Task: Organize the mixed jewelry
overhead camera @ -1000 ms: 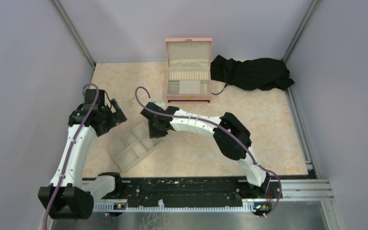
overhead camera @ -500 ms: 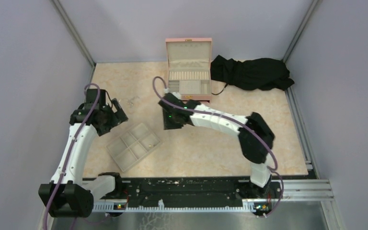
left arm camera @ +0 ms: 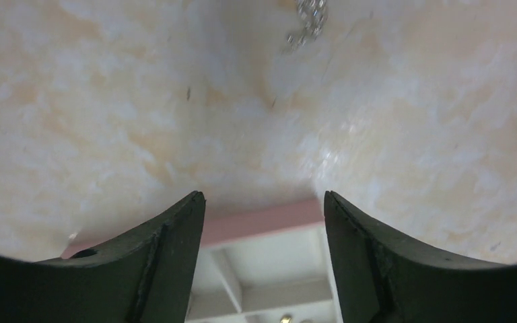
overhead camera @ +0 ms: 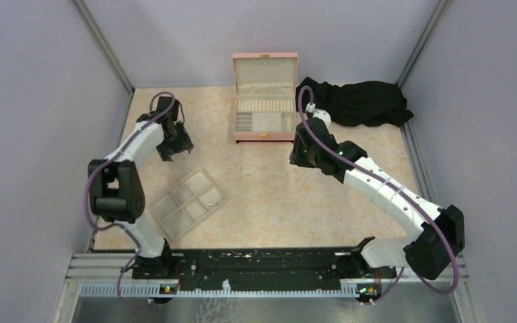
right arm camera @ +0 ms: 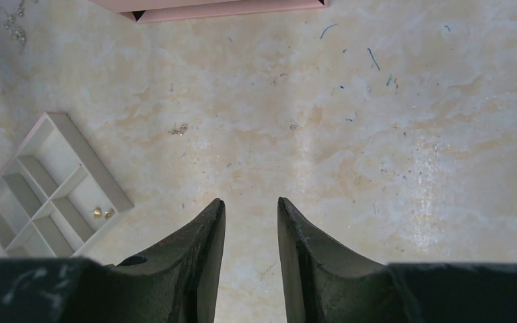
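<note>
The mixed jewelry lies in three places. A silvery chain tangle (left arm camera: 306, 20) (right arm camera: 3, 20) rests on the marble table, a tiny loose piece (right arm camera: 178, 129) lies further right, and two gold specks (right arm camera: 101, 213) sit in one compartment of the beige tray (overhead camera: 175, 219) (right arm camera: 118, 198). My left gripper (overhead camera: 175, 143) (left arm camera: 262, 195) hangs low over the table beside the chain, jaws wide apart and empty, with the tray's rim (left arm camera: 262, 225) showing between them. Over bare table near the pink box's right front corner, my right gripper (overhead camera: 301, 153) (right arm camera: 250, 200) is narrowly open and holds nothing.
The pink box (overhead camera: 266, 101) (right arm camera: 209, 8) stands open at the back centre, its lid upright. A black cloth (overhead camera: 353, 102) is bunched to its right. Purple walls close in on three sides.
The left arm reached back and right to the chain pile, its jaws narrowing a little. The right arm swung away from the tray to the right, ending by the pink box.
</note>
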You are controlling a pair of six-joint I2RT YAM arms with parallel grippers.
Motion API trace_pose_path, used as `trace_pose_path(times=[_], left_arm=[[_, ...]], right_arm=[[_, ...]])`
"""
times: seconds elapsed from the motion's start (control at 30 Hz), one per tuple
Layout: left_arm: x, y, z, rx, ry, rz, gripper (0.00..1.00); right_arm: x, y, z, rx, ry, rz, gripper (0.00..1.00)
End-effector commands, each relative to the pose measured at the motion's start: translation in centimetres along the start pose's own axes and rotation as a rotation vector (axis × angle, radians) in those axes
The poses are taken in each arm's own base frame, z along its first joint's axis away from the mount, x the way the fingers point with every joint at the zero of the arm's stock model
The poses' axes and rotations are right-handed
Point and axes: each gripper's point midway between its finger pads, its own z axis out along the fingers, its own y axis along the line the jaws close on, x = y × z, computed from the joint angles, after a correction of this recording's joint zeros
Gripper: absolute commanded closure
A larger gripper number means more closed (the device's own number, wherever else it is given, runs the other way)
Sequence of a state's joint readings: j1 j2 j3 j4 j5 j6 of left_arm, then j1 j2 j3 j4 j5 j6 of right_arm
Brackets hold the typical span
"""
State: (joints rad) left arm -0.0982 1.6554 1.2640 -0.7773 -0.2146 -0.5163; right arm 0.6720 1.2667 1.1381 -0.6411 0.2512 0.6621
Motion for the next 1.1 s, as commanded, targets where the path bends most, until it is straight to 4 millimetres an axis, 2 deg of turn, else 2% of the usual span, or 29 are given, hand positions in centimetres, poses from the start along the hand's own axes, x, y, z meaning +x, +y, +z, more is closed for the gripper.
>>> trace_pose_path(times=[0.0, 0.13, 0.33, 0.43, 0.5, 0.63, 0.77, 0.83, 0.93, 1.07], left_arm=[[-4.1, -2.1, 3.4, -0.031, -0.053, -0.023, 0.32], [-6.6, -3.3, 7.1, -0.061, -0.046, -0.036, 0.35], [-8.3, -3.2, 10.4, -0.084, -0.028, -0.063, 0.42], [-7.7, -2.7, 11.7, -0.091, 0.007, -0.076, 0.44], [-6.8, -2.4, 12.3, -0.100, 0.031, -0.075, 0.49], [-5.5, -1.8, 12.6, -0.110, 0.049, -0.076, 0.74], [-6.4, -2.0, 11.3, -0.085, 0.016, -0.048, 1.00], [-7.4, -2.4, 9.7, -0.053, -0.009, -0.021, 1.00], [-8.9, -3.0, 6.3, 0.018, -0.063, 0.011, 1.00], [-9.4, -3.1, 1.7, 0.095, -0.108, 0.050, 1.00]], right_arm=[[-1.0, -1.6, -0.1, 0.056, -0.035, -0.041, 0.65], [-1.0, -1.8, 0.5, 0.068, -0.027, -0.061, 0.65], [-1.0, -2.3, 1.7, 0.096, -0.004, -0.089, 0.65], [-0.9, -2.5, 2.4, 0.108, 0.011, -0.101, 0.65], [-1.1, -2.5, 2.7, 0.110, 0.015, -0.108, 0.65], [-1.5, -2.3, 3.3, 0.112, 0.018, -0.113, 0.65], [-1.8, -2.2, 3.6, 0.112, 0.019, -0.120, 0.66], [-2.0, -2.1, 3.6, 0.110, 0.016, -0.120, 0.67], [-2.4, -1.9, 3.4, 0.105, 0.009, -0.122, 0.67], [-2.3, -2.0, 3.4, 0.104, 0.009, -0.130, 0.67]])
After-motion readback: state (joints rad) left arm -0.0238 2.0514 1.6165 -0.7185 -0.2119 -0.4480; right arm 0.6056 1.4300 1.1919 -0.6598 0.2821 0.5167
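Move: The silver chain lies on the table about 12 cm ahead of the open left hand, 3 cm to its left and 8 cm below it. The divided tray's middle is some 15 cm back, 4 cm right and 8 cm below that hand; the pink jewelry box is roughly 18 cm ahead, 35 cm right and 4 cm lower. From the right hand, the chain lies about 19 cm ahead, 51 cm left and 18 cm below. The silver chain's near end is pinched between the left fingertips: the hand swoops forward about 11 cm while sinking 7 cm to the table, edges left, narrows its fingers on the way and shuts them fully low over the chain, then rises some 3 cm, easing slightly back. The empty right hand sinks about 4 cm, drifting forward and right, fingers still partly open. ##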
